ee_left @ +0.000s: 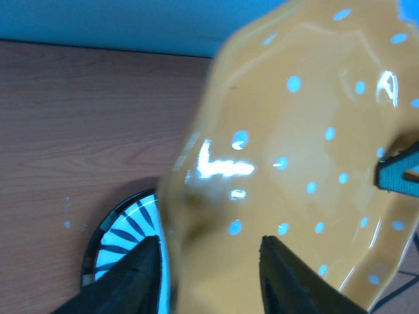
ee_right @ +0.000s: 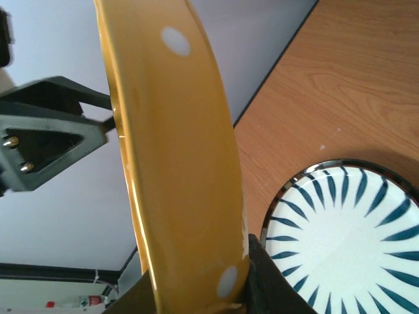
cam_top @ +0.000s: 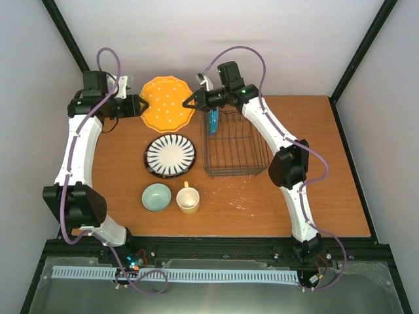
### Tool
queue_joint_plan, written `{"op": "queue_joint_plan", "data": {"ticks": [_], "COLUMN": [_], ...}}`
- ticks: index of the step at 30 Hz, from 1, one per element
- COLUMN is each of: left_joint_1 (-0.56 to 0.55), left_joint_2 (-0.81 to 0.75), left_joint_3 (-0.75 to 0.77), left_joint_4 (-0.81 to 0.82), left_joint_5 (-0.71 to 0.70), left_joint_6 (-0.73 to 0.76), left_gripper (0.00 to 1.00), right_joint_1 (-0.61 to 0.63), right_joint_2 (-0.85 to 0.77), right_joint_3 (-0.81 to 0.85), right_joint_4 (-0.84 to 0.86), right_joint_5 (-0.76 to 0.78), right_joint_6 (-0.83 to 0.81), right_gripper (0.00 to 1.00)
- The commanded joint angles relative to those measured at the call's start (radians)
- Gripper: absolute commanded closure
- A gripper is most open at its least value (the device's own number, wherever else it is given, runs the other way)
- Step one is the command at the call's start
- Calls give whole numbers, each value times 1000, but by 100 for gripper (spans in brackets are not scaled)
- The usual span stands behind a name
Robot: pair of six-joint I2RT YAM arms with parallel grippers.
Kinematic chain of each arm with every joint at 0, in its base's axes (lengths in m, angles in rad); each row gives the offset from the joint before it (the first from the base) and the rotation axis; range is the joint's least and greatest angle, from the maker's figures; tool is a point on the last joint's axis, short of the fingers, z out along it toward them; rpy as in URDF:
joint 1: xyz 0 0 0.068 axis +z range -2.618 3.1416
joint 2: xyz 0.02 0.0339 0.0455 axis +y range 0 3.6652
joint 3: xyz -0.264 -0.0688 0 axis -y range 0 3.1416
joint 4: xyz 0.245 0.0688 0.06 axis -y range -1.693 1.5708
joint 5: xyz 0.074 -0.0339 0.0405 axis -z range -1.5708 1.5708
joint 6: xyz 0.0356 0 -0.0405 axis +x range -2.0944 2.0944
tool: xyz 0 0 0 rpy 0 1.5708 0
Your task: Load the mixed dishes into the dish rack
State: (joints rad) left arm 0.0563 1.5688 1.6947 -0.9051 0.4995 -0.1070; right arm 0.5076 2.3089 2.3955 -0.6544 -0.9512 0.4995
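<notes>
The yellow-orange plate (cam_top: 167, 103) with pale dots is held above the back of the table, between my two grippers. My right gripper (cam_top: 188, 103) is shut on its right rim; in the right wrist view the fingers press both faces of the plate (ee_right: 177, 163). My left gripper (cam_top: 143, 106) is at the left rim. Its fingers stand apart with the plate (ee_left: 294, 163) between them, not pinching it. The dish rack (cam_top: 232, 147) of dark wire stands right of centre with a teal plate (cam_top: 213, 121) upright in its back left corner.
A striped plate (cam_top: 170, 157) lies flat left of the rack, below the held plate. A mint-green bowl (cam_top: 156, 197) and a cream-yellow mug (cam_top: 188, 199) stand nearer the front edge. White walls close in the back and sides.
</notes>
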Motion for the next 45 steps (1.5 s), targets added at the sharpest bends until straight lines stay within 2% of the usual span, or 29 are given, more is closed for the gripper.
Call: {"op": "queue_joint_plan", "data": {"ticks": [1,2,4,5,6,7,12,17,19,21,23,26,28,33,45], "left_joint_1": [-15,-15,-15,-15,-15,-15,-15,-15,-15,-15,-14,-15,-15,-15,-15], "left_joint_2": [7,12,11,4,-5,-16,-46,-25,-12,-4,-1,0,-2,-3,-36], "left_joint_3": [57,63,70,71,68,65,55,48,43,36,26,13,1,-24,-91], "left_joint_4": [39,29,24,30,43,59,115,103,98,97,97,96,92,82,88], "left_joint_5": [-41,-84,-207,-269,-319,-370,-559,-619,-625,-621,-624,-637,-646,-659,-679], "left_joint_6": [-7,-7,-34,-50,-61,-79,-129,-146,-156,-163,-172,-181,-186,-200,-206], "left_gripper": [46,39,18,14,3,1,0,0,0,0,0,0,0,0,0], "right_joint_1": [16,6,-3,-6,-9,-14,-15,-5,12,24,36,43,43,43,43], "right_joint_2": [-111,-125,-139,-140,-145,-158,-310,-441,-407,-312,-263,-271,-273,-210,-171], "right_joint_3": [6,9,82,128,169,192,101,-38,54,193,244,156,111,153,79], "right_joint_4": [60,62,-4,-64,-100,-126,-134,-142,-251,-401,-505,-527,-524,-603,-616], "right_joint_5": [80,112,226,290,348,395,752,1227,1407,1501,1546,1553,1526,1449,1337], "right_joint_6": [29,36,9,-14,-31,-46,-111,-106,-135,-162,-170,-127,-100,-53,12], "right_gripper": [97,97,97,97,97,97,97,97,97,97,97,97,97,97,97]}}
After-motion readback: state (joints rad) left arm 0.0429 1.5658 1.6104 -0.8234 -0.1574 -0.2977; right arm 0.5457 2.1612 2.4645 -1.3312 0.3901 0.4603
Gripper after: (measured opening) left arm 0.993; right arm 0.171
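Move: The orange dotted plate is already pinched in the right hand, with its middle some 8 cm to that hand's left. The dish rack's free slot lies about 20 cm to the right hand's right, 2 cm ahead and 15 cm below. The blue plate stands about 8 cm left of the slot and level with it. The striped plate lies 8 cm left of the right hand, 7 cm back and 27 cm below. From the left hand, the slot is roughly 38 cm right, 4 cm ahead and 16 cm down. Keeping its pinch on the orange plate's rim, the right hand carries the plate about 20 cm right over the blue plate, arching up some 15 cm, then sinks about 18 cm into the rack. Its wrist swings from pointing left to down, turning the plate on edge. The left fingers, already parting, open wide and come free of the opposite rim as that hand retreats 10 cm left, turning counter-clockwise. ##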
